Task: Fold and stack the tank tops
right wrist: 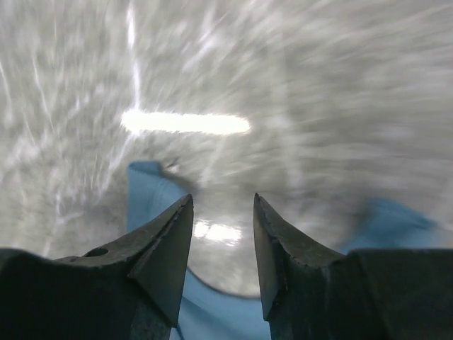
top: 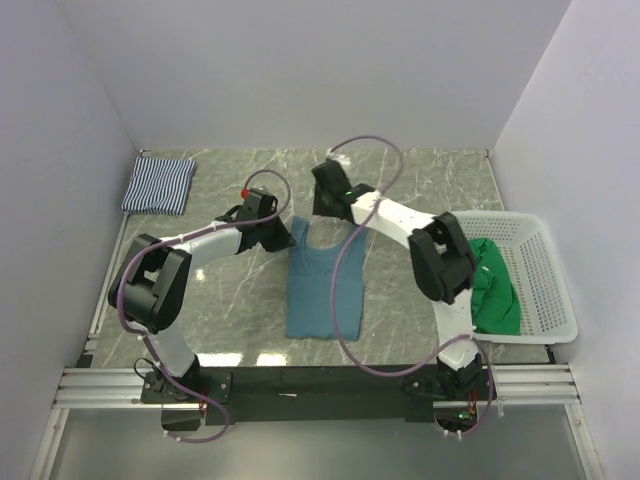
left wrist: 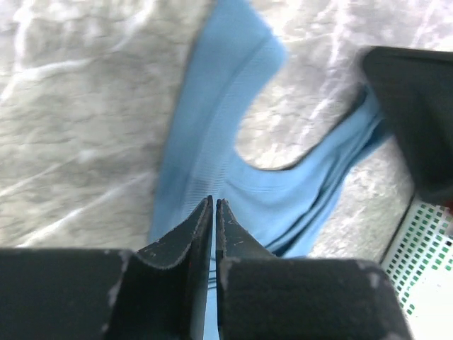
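The teal-blue tank top (top: pixel 323 285) lies flat in the middle of the table, straps toward the back. My left gripper (top: pixel 284 236) sits at its left shoulder; in the left wrist view the jaws (left wrist: pixel 214 200) are pressed together low over the blue fabric (left wrist: pixel 212 127), holding nothing. My right gripper (top: pixel 338 215) hovers over the neckline, open with nothing between its fingers (right wrist: pixel 223 198), a blue strap (right wrist: pixel 145 191) lying to its left. The striped tank top (top: pixel 158 183) rests folded at the back left. The green tank top (top: pixel 493 285) is bunched in the basket.
A white mesh basket (top: pixel 548 290) stands at the right edge of the table and also shows in the left wrist view (left wrist: pixel 425 248). White walls close the table in on three sides. The right arm's black body (left wrist: pixel 417 106) hangs close to the left gripper.
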`<move>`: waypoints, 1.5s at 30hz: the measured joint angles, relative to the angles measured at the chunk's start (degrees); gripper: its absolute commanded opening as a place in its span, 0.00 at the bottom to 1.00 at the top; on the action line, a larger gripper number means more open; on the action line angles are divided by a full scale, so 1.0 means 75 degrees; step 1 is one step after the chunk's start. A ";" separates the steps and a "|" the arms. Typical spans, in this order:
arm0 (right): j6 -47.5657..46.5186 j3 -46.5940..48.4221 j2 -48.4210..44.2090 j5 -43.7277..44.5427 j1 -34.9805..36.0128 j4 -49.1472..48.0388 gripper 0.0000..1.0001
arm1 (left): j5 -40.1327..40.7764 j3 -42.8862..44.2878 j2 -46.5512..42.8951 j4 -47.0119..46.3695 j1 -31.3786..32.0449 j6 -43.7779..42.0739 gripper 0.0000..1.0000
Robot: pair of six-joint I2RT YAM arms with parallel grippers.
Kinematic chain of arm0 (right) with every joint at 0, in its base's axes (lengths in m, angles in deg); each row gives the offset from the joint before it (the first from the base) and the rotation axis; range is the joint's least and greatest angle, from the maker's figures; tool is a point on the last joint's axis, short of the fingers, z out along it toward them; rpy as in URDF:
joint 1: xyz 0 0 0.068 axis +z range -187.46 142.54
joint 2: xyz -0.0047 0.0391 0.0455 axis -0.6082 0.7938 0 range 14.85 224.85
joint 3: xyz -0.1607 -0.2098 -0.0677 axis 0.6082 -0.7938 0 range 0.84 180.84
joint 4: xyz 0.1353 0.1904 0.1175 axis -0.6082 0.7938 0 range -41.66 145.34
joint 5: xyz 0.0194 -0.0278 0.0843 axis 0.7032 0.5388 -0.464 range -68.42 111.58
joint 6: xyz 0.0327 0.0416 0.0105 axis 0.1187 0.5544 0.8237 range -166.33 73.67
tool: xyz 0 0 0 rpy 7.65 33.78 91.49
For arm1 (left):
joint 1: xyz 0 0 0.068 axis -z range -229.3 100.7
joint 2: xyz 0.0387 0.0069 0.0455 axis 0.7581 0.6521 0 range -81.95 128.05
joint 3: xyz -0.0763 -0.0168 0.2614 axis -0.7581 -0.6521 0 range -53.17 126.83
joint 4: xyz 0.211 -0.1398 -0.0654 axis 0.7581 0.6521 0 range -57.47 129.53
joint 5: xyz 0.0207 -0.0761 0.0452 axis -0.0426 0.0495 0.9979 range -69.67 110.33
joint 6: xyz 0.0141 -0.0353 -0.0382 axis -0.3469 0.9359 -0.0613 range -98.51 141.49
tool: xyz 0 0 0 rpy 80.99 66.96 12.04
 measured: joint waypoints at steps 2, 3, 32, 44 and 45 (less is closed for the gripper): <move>0.0143 -0.0245 -0.0603 0.0213 -0.0262 0.0181 0.47 | 0.0020 0.0070 0.0000 -0.0020 0.0073 0.0003 0.11; 0.0192 -0.0373 -0.0848 0.0309 -0.0391 0.0265 0.47 | 0.0020 0.0073 0.0000 -0.0029 0.0108 0.0003 0.11; 0.0583 -0.2095 -0.1209 0.0711 -0.1236 0.0484 0.44 | 0.0463 -0.0694 -0.0510 -0.0277 0.3273 0.0743 0.11; 0.0801 -0.2037 -0.0886 0.0580 -0.1236 0.0329 0.11 | 0.0618 -0.0694 -0.0061 -0.0539 0.4223 0.1142 0.11; 0.0799 -0.2037 -0.0883 0.0583 -0.1233 0.0329 0.08 | 0.0632 -0.0694 -0.0009 -0.0542 0.4261 0.1160 0.10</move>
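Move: The tank top's right strap lies about 12 cm right of the right hand, 3 cm back and 5 below; its left strap is some 5 cm left, level fore and aft, equally low. From the left hand, the right hem corner is roughly 25 cm back, 18 right and 4 below, with the left strap some 4 cm ahead and 2 right. Right hand swings 12 cm right, lowers, pinches the right strap; left, fingers shut, sweeps back-right towards the hem. ##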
